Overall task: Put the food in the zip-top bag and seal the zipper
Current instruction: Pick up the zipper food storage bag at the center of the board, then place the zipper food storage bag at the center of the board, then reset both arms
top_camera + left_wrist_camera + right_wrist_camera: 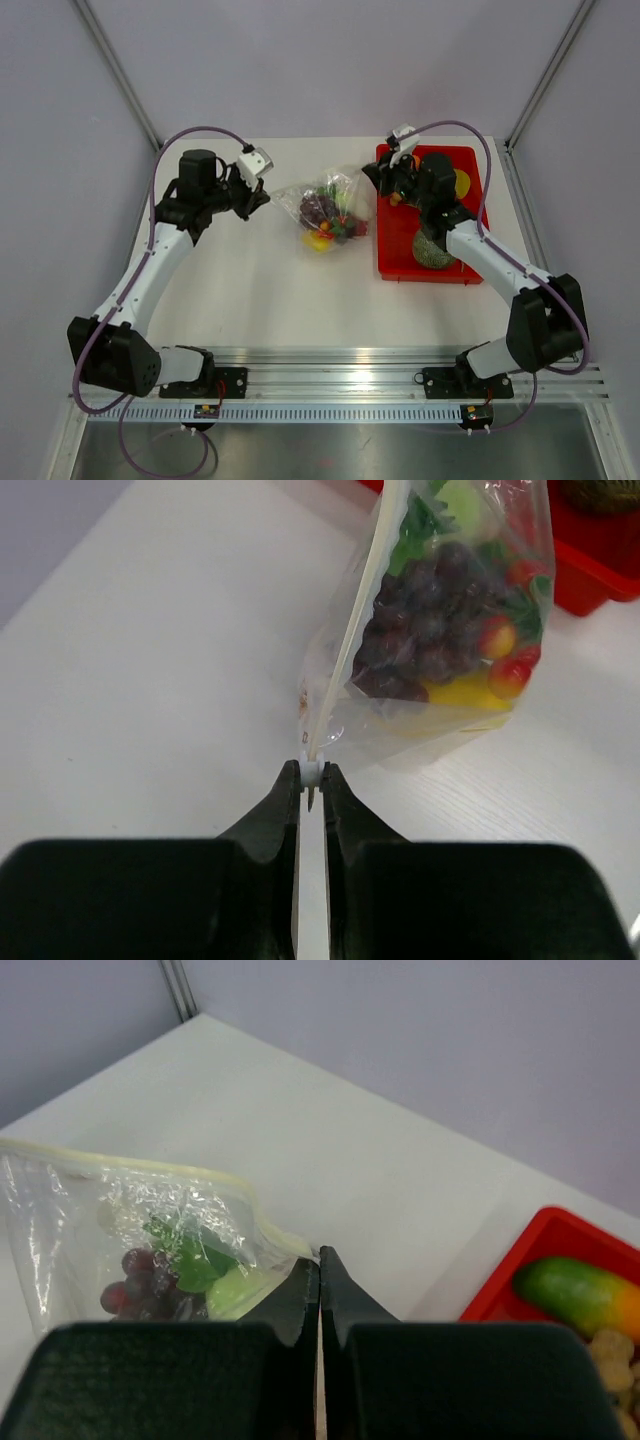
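Note:
The zip-top bag [327, 208] hangs over mid-table, held between both grippers. Through it I see the food: a purple grape bunch [420, 630], a yellow piece [462, 692], red bits [510, 677] and green leaves. My left gripper [313, 775] is shut on the small white slider at the left end of the zipper [355, 630]; it also shows in the top view [262, 198]. My right gripper [320, 1257] is shut on the bag's right top corner, where the zipper strip [150, 1166] ends; in the top view it [371, 176] sits by the tray's left edge.
A red tray [395, 262] stands right of the bag, under my right arm. It holds a netted green round piece [432, 250], a yellow piece [462, 184] and a green-orange piece [585, 1295]. Metal frame posts stand at the table's back corners.

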`<act>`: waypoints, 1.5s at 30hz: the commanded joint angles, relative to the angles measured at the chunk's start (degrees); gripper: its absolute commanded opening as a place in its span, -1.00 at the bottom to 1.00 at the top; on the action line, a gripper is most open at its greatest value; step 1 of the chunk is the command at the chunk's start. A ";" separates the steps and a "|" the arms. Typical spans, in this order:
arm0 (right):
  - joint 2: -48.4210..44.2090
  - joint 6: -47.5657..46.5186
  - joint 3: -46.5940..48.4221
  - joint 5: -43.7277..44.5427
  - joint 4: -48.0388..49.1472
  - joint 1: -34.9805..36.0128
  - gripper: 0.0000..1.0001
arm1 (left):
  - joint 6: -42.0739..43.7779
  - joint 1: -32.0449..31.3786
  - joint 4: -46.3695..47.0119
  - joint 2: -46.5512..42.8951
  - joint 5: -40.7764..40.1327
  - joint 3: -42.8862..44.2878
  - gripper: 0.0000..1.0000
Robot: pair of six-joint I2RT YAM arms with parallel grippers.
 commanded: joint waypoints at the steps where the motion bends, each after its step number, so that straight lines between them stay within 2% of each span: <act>1: 4.99 0.87 10.03 -1.20 5.10 -0.66 -1.00 | 0.17 1.91 7.76 4.29 -2.83 9.09 -1.00; 4: 9.57 1.31 16.27 -1.90 6.79 -0.66 -1.00 | -2.03 4.64 8.02 8.43 -1.34 15.43 -1.00; 6: 11.41 2.19 18.91 -4.53 6.35 -0.57 -1.00 | -2.82 6.22 8.37 9.05 0.15 17.03 -1.00; 8: 11.60 2.54 17.45 -9.62 6.43 -0.57 -0.97 | -3.17 6.66 9.16 8.35 0.07 16.17 -1.00; 9: 11.08 2.72 16.04 -11.38 6.70 -0.22 -0.90 | -3.96 7.01 10.56 6.69 -0.45 15.11 -0.77; 10: 10.72 2.72 14.37 -12.87 6.79 0.21 -0.76 | -4.58 7.28 11.53 5.89 -0.63 13.80 -0.16; 11: 10.29 2.20 10.44 -14.54 6.79 0.83 -0.18 | -5.45 7.46 12.67 4.67 -0.98 10.22 0.26; 12: 8.98 1.50 8.23 -14.21 6.79 2.57 0.05 | -7.37 7.46 15.38 3.52 -2.20 8.36 0.50; 13: 8.27 0.71 6.03 -13.16 6.79 3.37 0.19 | -8.52 7.46 16.80 1.25 -2.56 6.16 0.98; 16: 5.02 0.87 0.39 -6.76 5.30 4.26 0.30 | -12.48 7.46 19.89 -2.28 -3.36 2.10 0.98; 19: 0.19 1.31 -0.85 -1.92 0.03 4.35 0.35 | -17.31 7.46 16.74 -3.52 -4.67 4.02 0.98; 21: -3.32 2.72 0.29 4.93 -5.65 4.26 0.49 | -21.25 7.37 13.76 -4.57 -6.07 5.34 0.98; 23: -5.09 6.04 3.43 11.70 -11.12 4.35 0.89 | -23.99 6.93 12.60 -6.32 -7.83 5.44 0.98; 25: -6.85 8.50 8.00 18.35 -22.26 4.26 0.99 | -29.96 5.97 12.60 -8.95 -13.27 2.47 0.98; 29: -8.26 13.25 12.93 29.19 -40.01 4.26 0.99 | -34.99 2.90 9.18 -13.35 -20.22 -3.16 0.98; 34: -12.04 21.42 10.93 43.50 -49.27 4.26 0.99 | -35.95 1.48 4.69 -19.41 -28.40 -8.44 0.98; 37: -14.93 22.84 8.30 45.99 -53.59 4.26 0.99 | -39.64 1.39 5.12 -25.02 -29.29 -13.80 0.98; 40: -19.06 23.28 4.26 45.74 -54.47 4.26 0.99 | -39.48 1.39 5.83 -29.18 -28.93 -19.16 0.98; 45: -25.13 24.78 -0.93 45.82 -53.51 4.26 0.99 | -37.37 1.39 2.75 -30.68 -33.23 -20.76 0.98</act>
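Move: The filled zip-top bag already hangs by its top corners from both grippers, its middle about 14 cm to the left gripper's right, level with it, and 10 cm below. The clear far-middle spot on the board lies roughly 8 cm ahead and 7 cm right of that gripper, 20 cm down. From the right gripper, the spot is about 4 cm ahead, 14 cm left; the red bin's middle is level with it, 17 cm right; the melon is 9 cm back, 17 cm right. Swing both grippers quickly forward and up with the pinched bag, the left about 8 cm forward, the right about 5, then open both wide to release its corners out over the board. Draw the left back, rising, then down and left, turning counter-clockwise; bring the right back and down, then up and away to the right over the bin, lastly sinking, turning clockwise some 45 degrees and tipping down. ##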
